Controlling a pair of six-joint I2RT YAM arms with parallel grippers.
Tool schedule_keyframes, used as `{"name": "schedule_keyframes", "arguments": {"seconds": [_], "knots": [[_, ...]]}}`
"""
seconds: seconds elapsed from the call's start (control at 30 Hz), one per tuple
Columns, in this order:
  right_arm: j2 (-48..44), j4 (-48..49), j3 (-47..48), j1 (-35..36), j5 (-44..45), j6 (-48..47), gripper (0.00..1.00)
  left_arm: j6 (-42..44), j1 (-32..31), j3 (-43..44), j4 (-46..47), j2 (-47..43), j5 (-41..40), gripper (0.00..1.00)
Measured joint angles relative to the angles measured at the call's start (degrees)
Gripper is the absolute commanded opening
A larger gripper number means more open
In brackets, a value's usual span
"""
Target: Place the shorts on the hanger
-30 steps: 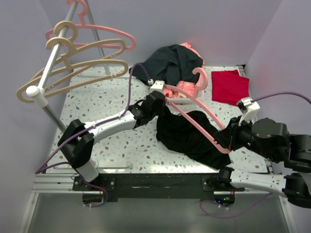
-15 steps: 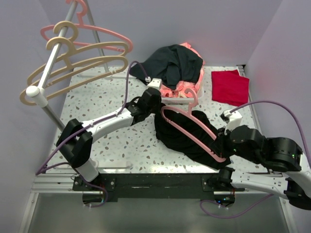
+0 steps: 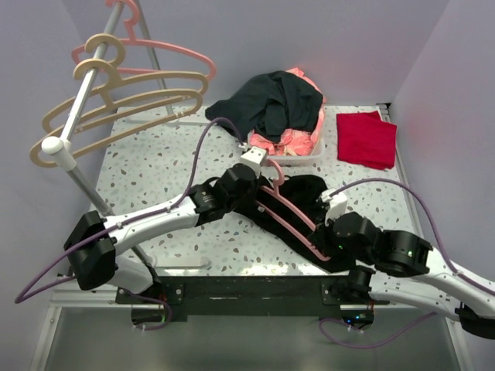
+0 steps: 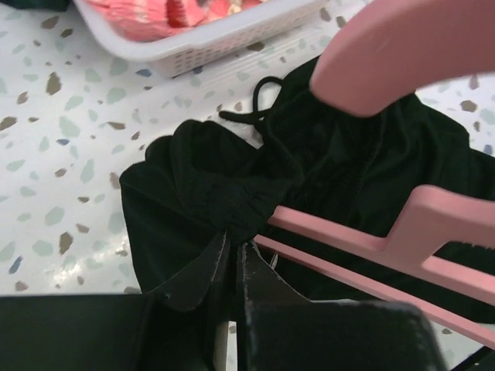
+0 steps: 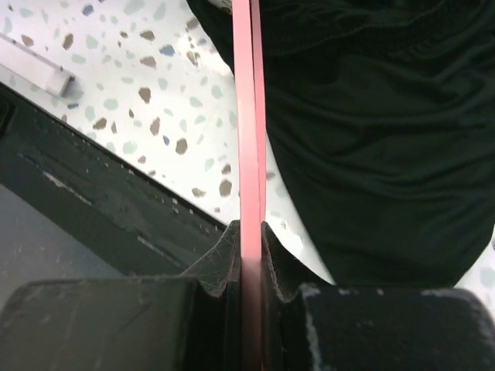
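Observation:
The black shorts [image 3: 305,193] lie crumpled on the speckled table in front of the basket. A pink hanger [image 3: 297,219] lies slanted across them. My left gripper [image 3: 259,193] is at the shorts' left edge, shut on a bunched fold of the black fabric [image 4: 224,201], right beside the hanger's pink bar [image 4: 363,251]. At the hanger's near end my right gripper [image 3: 323,246] is shut on its thin pink arm [image 5: 247,116], with the shorts [image 5: 371,139] spread to the right of that arm. The gripper's own point in the right wrist view is [image 5: 248,232].
A white basket [image 3: 309,158] holds pink clothes and a dark grey-green garment [image 3: 274,100]. A folded red cloth [image 3: 366,137] lies at the back right. Beige and pink hangers [image 3: 124,93] hang on a slanted rail [image 3: 73,127] at the left. A black bar [image 3: 232,290] runs along the table's near edge.
My right gripper has swung the hanger left and nearer, lowering it from a raised slant onto the shorts. The left gripper has come nearer with the shorts' edge.

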Motion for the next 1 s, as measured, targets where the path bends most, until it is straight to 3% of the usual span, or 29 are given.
{"name": "schedule_keyframes", "arguments": {"seconds": [0.27,0.47,0.6,0.77,1.0], "knots": [[-3.8,20.4,-14.4,0.0,0.1,-1.6,0.0,0.1,0.1,-7.0,2.2,-9.4,-2.9,0.46],[-9.6,25.1,-18.7,0.0,0.1,-2.0,0.0,1.0,-0.1,-7.1,5.4,-12.0,-3.7,0.48],[-12.6,27.1,-19.3,0.0,0.2,-2.6,0.0,2.6,-0.1,-10.2,9.5,-15.0,-2.3,0.57],[-9.3,30.4,-21.0,0.0,0.2,-3.6,0.0,4.8,-0.3,-16.4,18.8,-18.9,3.6,0.65],[-8.0,32.8,-22.6,0.0,0.1,-4.7,0.0,7.5,-0.9,-17.2,28.0,-15.1,7.5,0.68]]}}
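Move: At the left fingertips, the shorts' waistband is pinched beside the hanger; the hanger's neck lies about 6 cm to this hand's right, 2 cm back and slightly higher. The laundry basket stands some 20 cm ahead of that hand, 8 cm right and 12 cm lower. From the right hand, already gripping the hanger's arm, the held waistband is roughly 15 cm ahead and 16 cm left, while the loose body of the shorts lies about 6 cm ahead, 6 cm left and 14 cm below. Sliding the hanger's free end farther into the waistband, the right hand keeps its grip and goes about 5 cm left, with some forward and downward travel. The left hand draws left, opens wide to let the cloth go, and rises about 7 cm, then eases back and right again, tipping its fingers up some 15 degrees to face the hanger's neck. ##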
